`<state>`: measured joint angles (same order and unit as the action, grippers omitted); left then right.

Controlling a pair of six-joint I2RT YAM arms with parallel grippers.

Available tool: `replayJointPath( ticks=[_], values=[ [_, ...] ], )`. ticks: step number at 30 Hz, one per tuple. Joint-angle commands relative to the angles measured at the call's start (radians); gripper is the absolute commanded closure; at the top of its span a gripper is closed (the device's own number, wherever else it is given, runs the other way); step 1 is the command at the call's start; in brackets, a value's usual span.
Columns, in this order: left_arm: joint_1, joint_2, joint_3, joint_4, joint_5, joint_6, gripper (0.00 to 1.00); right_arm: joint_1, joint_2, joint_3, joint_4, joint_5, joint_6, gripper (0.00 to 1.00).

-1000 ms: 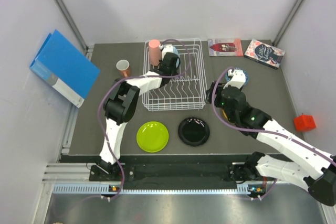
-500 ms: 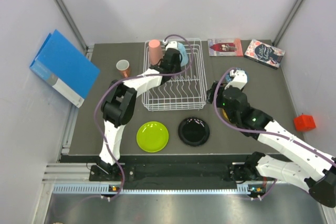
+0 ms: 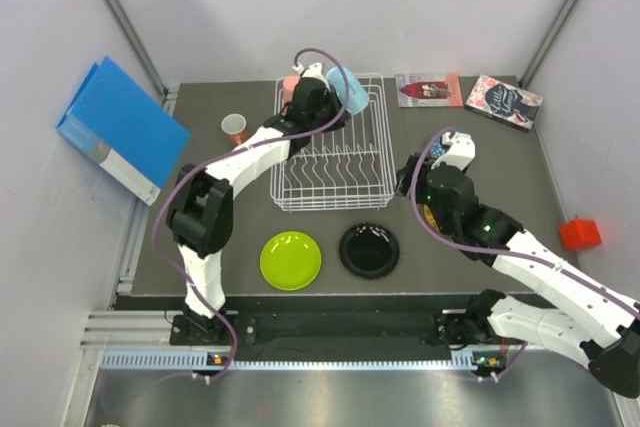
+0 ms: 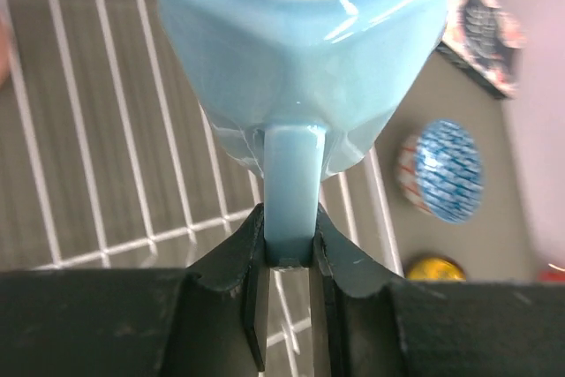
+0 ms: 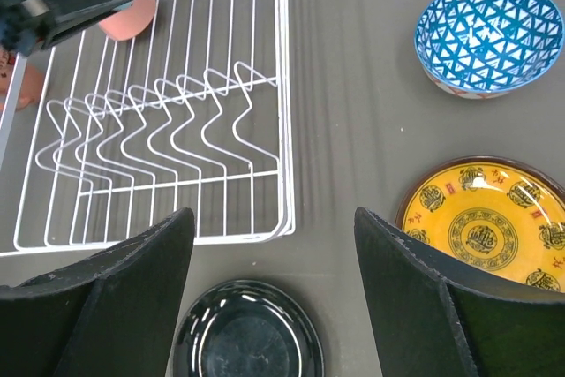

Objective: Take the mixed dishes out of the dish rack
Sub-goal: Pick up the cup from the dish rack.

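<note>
My left gripper is shut on the handle of the light blue mug and holds it in the air over the far end of the white dish rack. In the left wrist view both fingers pinch the mug's handle, with the mug's body beyond them. A pink cup stands in the rack's far left corner, partly hidden by the left arm. My right gripper is open and holds nothing, hovering between the rack and the yellow patterned plate. The blue patterned bowl sits beyond that plate.
A salmon cup stands left of the rack. A lime-green plate and a black plate lie in front of it. Two books lie at the back right, a blue binder leans at the left, and a red block is at the right.
The left gripper has lifted the light blue mug up out of the rack and carried it toward the rack's far edge. The right arm has barely moved.
</note>
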<state>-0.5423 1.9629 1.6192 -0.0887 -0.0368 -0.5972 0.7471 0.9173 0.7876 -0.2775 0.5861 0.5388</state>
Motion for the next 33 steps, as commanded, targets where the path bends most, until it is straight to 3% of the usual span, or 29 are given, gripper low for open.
replayJointPath(
  ticks=[1, 3, 11, 17, 19, 25, 27, 33],
  values=[
    [0.051, -0.117, -0.099, 0.275, 0.214, -0.200, 1.00, -0.018, -0.050, 0.055, 0.037, 0.008, 0.015, 0.27],
    [0.083, -0.118, -0.145, 0.370, 0.334, -0.322, 1.00, -0.026, -0.067, 0.048, 0.050, 0.008, 0.023, 0.27],
    [0.108, -0.151, -0.220, 0.613, 0.535, -0.531, 1.00, -0.054, -0.112, 0.036, 0.102, -0.066, 0.050, 0.26],
    [0.140, -0.154, -0.353, 1.034, 0.637, -0.864, 1.00, -0.284, -0.087, -0.030, 0.165, -0.434, 0.156, 0.27],
    [0.143, -0.156, -0.386, 1.121, 0.649, -0.920, 1.00, -0.345, -0.081, -0.069, 0.248, -0.551, 0.173, 0.27],
    [0.151, -0.069, -0.447, 1.645, 0.672, -1.232, 1.00, -0.449, -0.052, -0.158, 0.562, -0.840, 0.237, 0.27],
    [0.150, -0.058, -0.459, 1.730, 0.672, -1.288, 1.00, -0.476, -0.029, -0.169, 0.625, -0.890, 0.269, 0.27],
    [0.142, -0.105, -0.522, 1.710, 0.713, -1.270, 1.00, -0.486, 0.043, -0.163, 0.767, -0.945, 0.288, 0.27]
  ],
)
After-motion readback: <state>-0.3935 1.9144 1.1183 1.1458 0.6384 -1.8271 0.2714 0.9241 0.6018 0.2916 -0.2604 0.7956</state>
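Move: The blue cup is already off the rack, upside down, pinched by its handle in the left hand; its middle is about 5 cm ahead, 2 cm right and 3 cm above that hand. The pink cup still in the rack lies some 8 cm ahead, 11 cm left and 12 cm below; the small mug, 1 cm ahead, 25 cm left and 16 cm below. From the right hand the blue cup is roughly 17 cm ahead and 12 cm left, at about its height. Still pinching the handle, the left hand rises 11 cm, draws back, rolls left 70 degrees; right hand rises. ##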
